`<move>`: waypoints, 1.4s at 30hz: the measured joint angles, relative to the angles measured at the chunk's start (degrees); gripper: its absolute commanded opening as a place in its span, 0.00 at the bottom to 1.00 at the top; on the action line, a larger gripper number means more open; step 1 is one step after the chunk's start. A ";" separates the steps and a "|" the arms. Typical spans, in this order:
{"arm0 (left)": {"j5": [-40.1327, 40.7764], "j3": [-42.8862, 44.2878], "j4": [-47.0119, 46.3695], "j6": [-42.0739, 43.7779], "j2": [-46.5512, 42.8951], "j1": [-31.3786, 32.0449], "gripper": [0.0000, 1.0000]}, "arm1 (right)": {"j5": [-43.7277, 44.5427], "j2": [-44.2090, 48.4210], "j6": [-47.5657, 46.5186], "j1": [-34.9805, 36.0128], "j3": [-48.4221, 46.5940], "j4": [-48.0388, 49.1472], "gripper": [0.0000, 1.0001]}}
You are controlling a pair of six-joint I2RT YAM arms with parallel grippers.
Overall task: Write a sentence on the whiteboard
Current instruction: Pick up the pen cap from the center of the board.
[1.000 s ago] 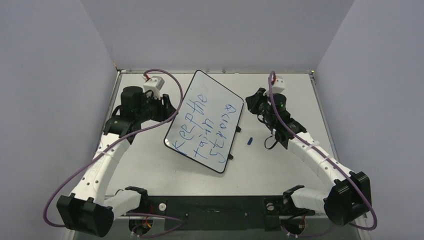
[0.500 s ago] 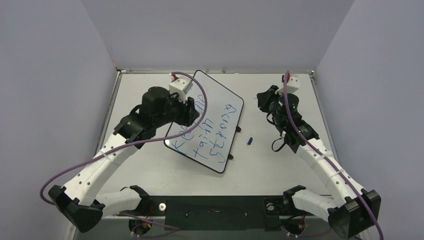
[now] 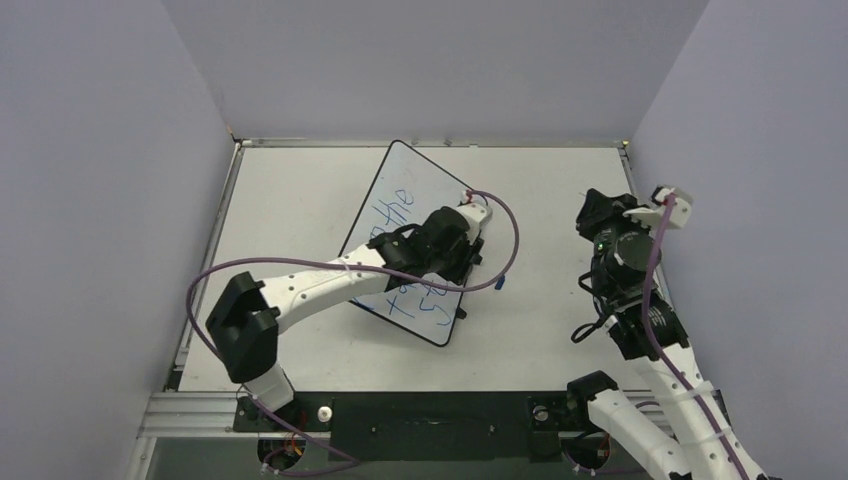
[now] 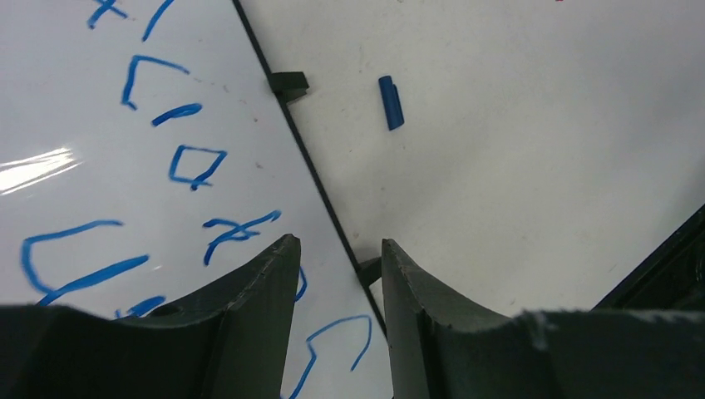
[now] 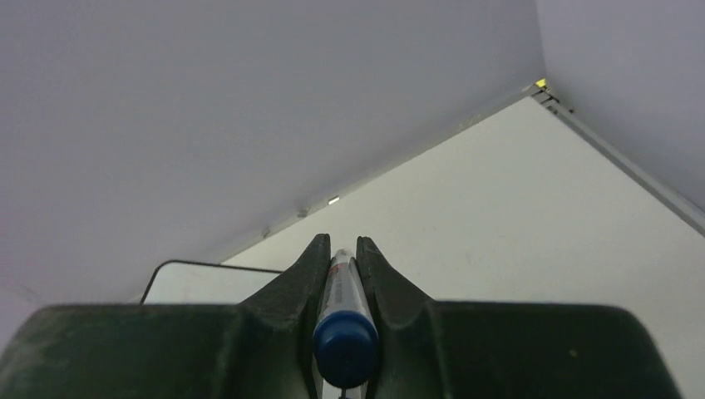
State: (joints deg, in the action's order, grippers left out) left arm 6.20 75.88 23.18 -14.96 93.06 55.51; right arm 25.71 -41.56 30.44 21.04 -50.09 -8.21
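The whiteboard (image 3: 432, 182) lies tilted in the middle of the table, with the blue sentence (image 3: 397, 208) on it partly covered by my left arm. My left gripper (image 3: 468, 265) reaches across the board to its right edge. In the left wrist view the whiteboard (image 4: 75, 108) and its blue sentence (image 4: 195, 165) fill the left side. There my left gripper (image 4: 337, 245) is open and empty, its fingers on either side of the black rim. My right gripper (image 3: 597, 208) is off to the right of the board, raised. In the right wrist view my right gripper (image 5: 341, 245) is shut on the marker pen (image 5: 341, 287).
A small blue pen cap (image 3: 498, 283) lies on the table just right of the board, also in the left wrist view as the cap (image 4: 391, 102). Black board feet (image 4: 288, 82) stick out from the rim. Grey walls enclose the table (image 3: 290, 190) on three sides.
My left arm has swung from the board's left edge across to its right edge, and its jaws have narrowed somewhat. My right arm has drawn back to the right with the marker.
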 measured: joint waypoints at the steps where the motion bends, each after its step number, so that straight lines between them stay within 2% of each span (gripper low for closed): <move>1: 0.81 1.25 -0.37 -0.68 2.14 0.87 0.38 | 1.75 1.18 0.02 -0.09 0.00 0.04 0.00; 6: 5.07 10.23 -0.66 -3.10 12.79 4.72 0.38 | 7.02 4.15 0.02 -0.39 -0.35 0.46 0.00; 11: 8.46 20.90 0.83 -4.44 22.64 7.32 0.39 | 7.52 4.13 0.04 -0.44 -0.39 0.42 0.00; 16: 9.62 27.61 3.08 -4.94 29.79 8.55 0.39 | 7.45 4.48 0.00 -0.44 -0.39 0.42 0.00; 27: 10.14 31.08 7.50 -5.35 37.73 8.46 0.39 | 5.35 6.16 0.00 -0.46 -0.37 0.46 0.00; 42: 9.33 33.70 8.83 -4.96 41.16 6.38 0.35 | 2.89 6.16 0.04 -0.48 -0.37 0.52 0.00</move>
State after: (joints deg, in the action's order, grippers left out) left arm 15.53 109.58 32.01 -19.92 134.21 61.89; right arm 28.60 -35.40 30.48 20.56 -50.46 -7.68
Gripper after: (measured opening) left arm 0.369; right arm 0.106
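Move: The blue pen cap lies on the table about 12 cm to the left hand's right, some 3 cm ahead and 17 cm below it. Of the cap, the whiteboard's upper clip sits roughly 6 cm to the left and 6 cm farther out, the lower clip about 9 cm to the left and 7 cm nearer the base. From the right hand, which already holds the pen, the cap is about 11 cm to the left, level fore and aft, and some 34 cm down. Towards the pen cap, the left hand sinks about 14 cm and swings some 11 cm to the right off the whiteboard's edge, sideways first, then mostly straight down, with a short forward creep at the end. Its wrist rolls about 15 degrees, fingers steeper and still part-open; the right hand keeps the pen and eases a few centimetres up, back and right. ##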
